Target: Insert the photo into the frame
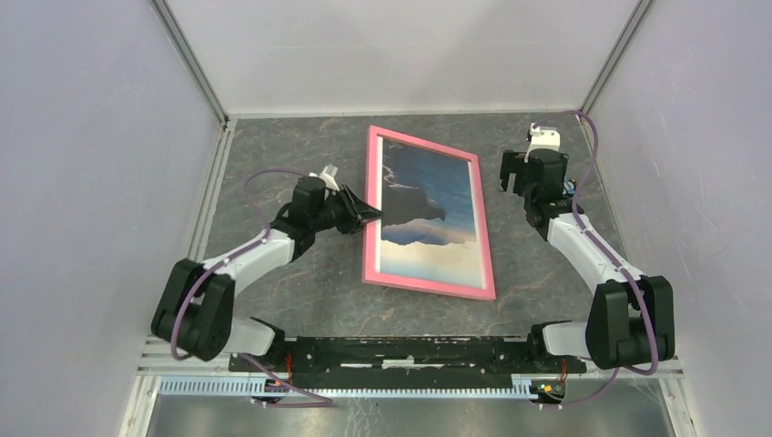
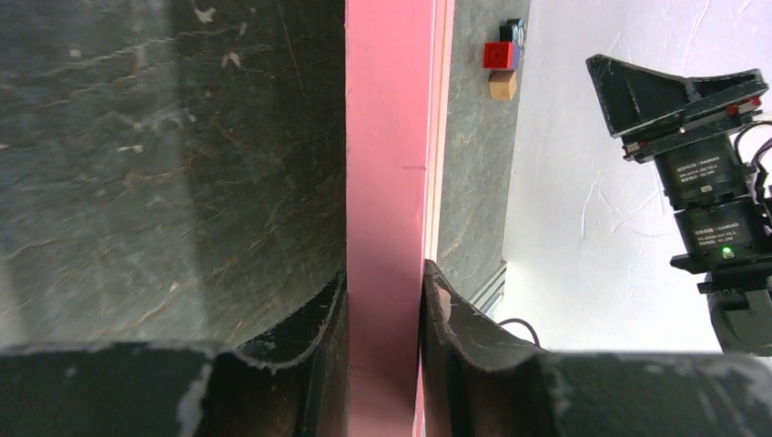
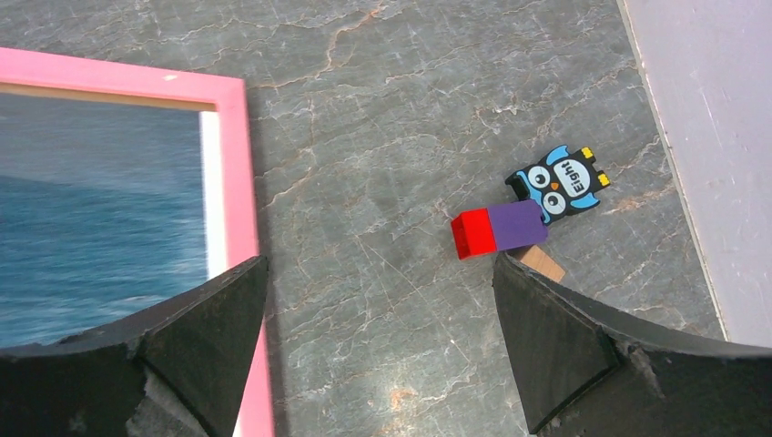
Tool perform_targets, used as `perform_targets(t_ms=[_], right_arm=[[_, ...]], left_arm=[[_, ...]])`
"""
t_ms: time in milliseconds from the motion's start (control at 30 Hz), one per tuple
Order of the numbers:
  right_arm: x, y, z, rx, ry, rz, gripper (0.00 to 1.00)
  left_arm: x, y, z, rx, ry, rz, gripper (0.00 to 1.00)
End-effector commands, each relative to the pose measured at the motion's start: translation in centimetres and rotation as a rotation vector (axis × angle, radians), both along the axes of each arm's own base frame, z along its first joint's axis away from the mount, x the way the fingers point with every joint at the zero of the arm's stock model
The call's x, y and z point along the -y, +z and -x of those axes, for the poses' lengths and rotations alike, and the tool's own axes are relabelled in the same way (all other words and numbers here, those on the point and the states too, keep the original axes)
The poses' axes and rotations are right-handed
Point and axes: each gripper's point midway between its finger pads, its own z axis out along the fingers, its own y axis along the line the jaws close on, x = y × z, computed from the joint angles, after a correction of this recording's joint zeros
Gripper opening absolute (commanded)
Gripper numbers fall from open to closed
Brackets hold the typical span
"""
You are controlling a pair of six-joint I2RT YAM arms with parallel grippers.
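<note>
The pink frame [image 1: 428, 285] is held up over the middle of the table with the photo [image 1: 432, 196] of blue sea and dark cliffs inside it, picture side up. My left gripper [image 1: 371, 214] is shut on the frame's left rail about halfway along. In the left wrist view that pink rail [image 2: 387, 137] runs straight up between the two black fingers [image 2: 383, 282], which press on both its sides. My right gripper [image 1: 512, 171] hangs open beside the frame's far right corner. Its wrist view shows that frame corner [image 3: 238, 173], the photo [image 3: 100, 209] and bare table between the wide fingers [image 3: 380, 273].
A small red and purple block [image 3: 496, 229] and a blue owl figure [image 3: 557, 184] lie on the table right of the frame, close to the right wall [image 1: 692, 137]. Grey walls enclose the table on three sides. The right arm [image 2: 701, 164] shows in the left wrist view.
</note>
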Motion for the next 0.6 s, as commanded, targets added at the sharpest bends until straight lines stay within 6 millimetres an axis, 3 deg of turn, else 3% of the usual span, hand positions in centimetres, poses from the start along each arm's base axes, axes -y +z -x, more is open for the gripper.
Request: perform_targets(t_ms=[0, 200, 467, 533, 567], right_arm=[[-0.1, 1.4, -0.2, 0.057, 0.007, -0.02, 0.98], [-0.1, 1.5, 0.0, 0.061, 0.006, -0.016, 0.98], [-0.5, 1.4, -0.2, 0.055, 0.025, -0.026, 0.98], [-1.2, 1.6, -0.3, 0.061, 0.07, -0.032, 0.98], [-2.0, 1.9, -0.4, 0.068, 0.111, -0.047, 0.98]], left_arm=[[3.9, -2.9, 1.3, -0.061, -0.103, 0.046, 0.02], [8.8, -6.6, 2.5, -0.127, -0.141, 0.057, 0.02], [11.1, -10.0, 1.6, -0.133, -0.016, 0.054, 0.02], [11.3, -10.8, 1.7, -0.156, -0.014, 0.041, 0.11], [11.2, -11.2, 1.9, -0.169, -0.018, 0.03, 0.22]])
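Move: At the middle of the pink-edged frame's left side, the left fingers hold it with the photo facing up. The frame's middle lies about 14 cm to that hand's right, 2 cm forward and 6 cm lower. The small red block is some 46 cm right, 10 cm farther forward and 11 cm below. From the idle right hand the frame's middle is roughly 25 cm left, 10 cm back and 9 cm below. Keeping its pinch on the frame's left rail, the left hand carries the frame about 12 cm to the right and sinks some 8 cm with it. It goes towards the red block, taking the frame's right side under the open right fingers. The wrist turns slightly, under 10 degrees, tipping the raised left side towards level; the hand slows towards the end. ##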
